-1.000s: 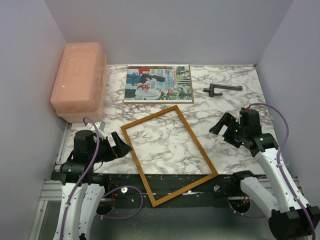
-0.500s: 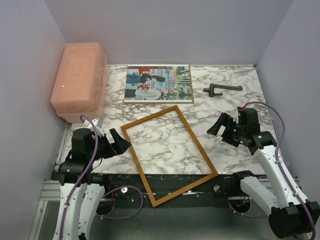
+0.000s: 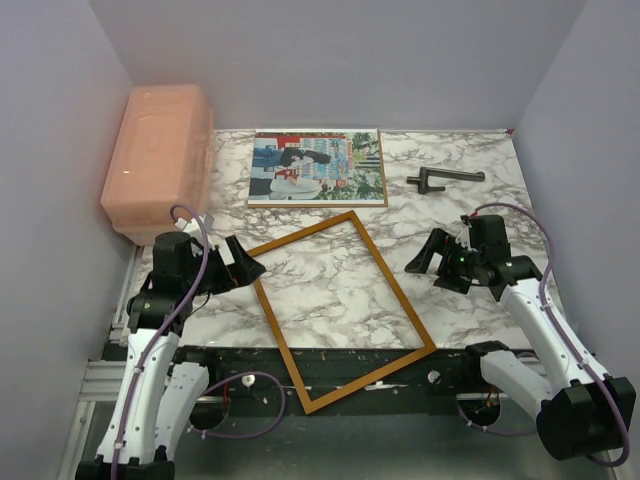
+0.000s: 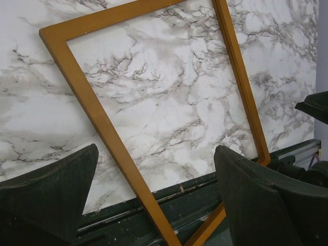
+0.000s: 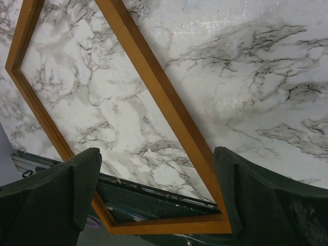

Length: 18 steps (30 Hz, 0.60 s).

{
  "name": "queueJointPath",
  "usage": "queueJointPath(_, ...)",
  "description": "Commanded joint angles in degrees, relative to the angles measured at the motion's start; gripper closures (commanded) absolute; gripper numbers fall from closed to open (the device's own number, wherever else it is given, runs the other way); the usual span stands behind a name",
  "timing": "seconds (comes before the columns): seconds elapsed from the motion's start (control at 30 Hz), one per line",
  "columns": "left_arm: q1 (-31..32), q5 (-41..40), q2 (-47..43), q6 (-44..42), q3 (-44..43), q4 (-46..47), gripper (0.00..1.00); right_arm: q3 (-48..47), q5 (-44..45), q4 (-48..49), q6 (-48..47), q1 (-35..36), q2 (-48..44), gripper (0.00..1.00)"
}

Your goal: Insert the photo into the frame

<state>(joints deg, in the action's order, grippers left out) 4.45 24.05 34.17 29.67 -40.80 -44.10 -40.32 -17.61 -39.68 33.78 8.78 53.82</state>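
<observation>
The photo (image 3: 315, 168) lies flat at the back of the marble table, a colour print with red and white in it. The frame (image 3: 395, 282) is a thin orange-brown rectangle lying askew in the middle, its near corner past the table's front edge. My left gripper (image 3: 246, 262) hovers open at the frame's left corner; in the left wrist view the frame (image 4: 102, 123) runs between the spread fingers of the gripper (image 4: 156, 151). My right gripper (image 3: 425, 272) stands open just right of the frame's right side. In the right wrist view the frame (image 5: 154, 87) passes below the gripper (image 5: 158, 151).
A pink translucent box (image 3: 158, 160) stands at the back left, close to the left arm. A dark metal handle (image 3: 445, 179) lies at the back right. A black rail (image 3: 230, 357) runs along the table's front edge. Grey walls close in on three sides.
The left gripper has moved away from the base, up to the frame's left corner. The right gripper has shifted left, closer to the frame's right side. Both stay open.
</observation>
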Motion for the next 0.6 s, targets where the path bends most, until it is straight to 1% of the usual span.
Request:
queueJointPath(0.0,-0.3,2.1,4.5,-1.3,-0.5,6.1,0.02,-1.9,-3.0,0.8,-2.0,-0.2,0.2,0.0)
queueJointPath(0.13,-0.3,1.9,7.1,-1.8,-2.7,2.2,0.02,-4.3,-5.1,0.9,-2.8,-0.2,1.0,0.0)
queueJointPath(0.27,-0.3,-2.0,10.4,-4.3,-6.7,-5.7,0.02,-7.2,-6.9,1.6,-3.5,0.1,3.4,0.0)
queueJointPath(0.37,-0.3,-6.5,11.4,-5.4,-9.0,-9.9,0.01,-9.6,-6.7,1.9,-3.6,1.2,6.1,0.0)
queueJointPath(0.47,-0.3,-8.1,10.0,-6.3,-10.5,-11.3,0.02,-11.8,-3.9,2.8,-2.5,5.0,8.6,0.0)
queueJointPath(0.57,-0.2,-7.2,6.9,-7.3,-11.8,-10.8,0.01,-14.5,2.4,2.7,-1.3,12.8,12.5,0.0)
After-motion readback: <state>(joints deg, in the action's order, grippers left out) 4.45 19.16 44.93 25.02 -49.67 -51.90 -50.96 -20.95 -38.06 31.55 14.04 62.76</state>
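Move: The photo lies flat at the back of the table, about 30 cm ahead of the right hand, 24 cm to its left and 11 cm below. The frame's middle is some 7 cm back and 19 cm left of that hand, while the black handle is about 28 cm ahead and 10 cm right, all at table level. From the left hand the photo lies about 33 cm ahead, 15 cm right and 16 cm below. After a brief pause, the open, empty right hand rises about 4 cm while swinging roughly as far left and 3 cm forward, closing on the photo and on the frame's right side from above and turning some 10 degrees counter-clockwise. The left hand, also wide open and empty, pushes about 1.5 cm forward and dips as much, then climbs back up and slides 1.5 to 2 cm left, tilting some 10 degrees as its fingers point more steeply down, clear of the frame. ##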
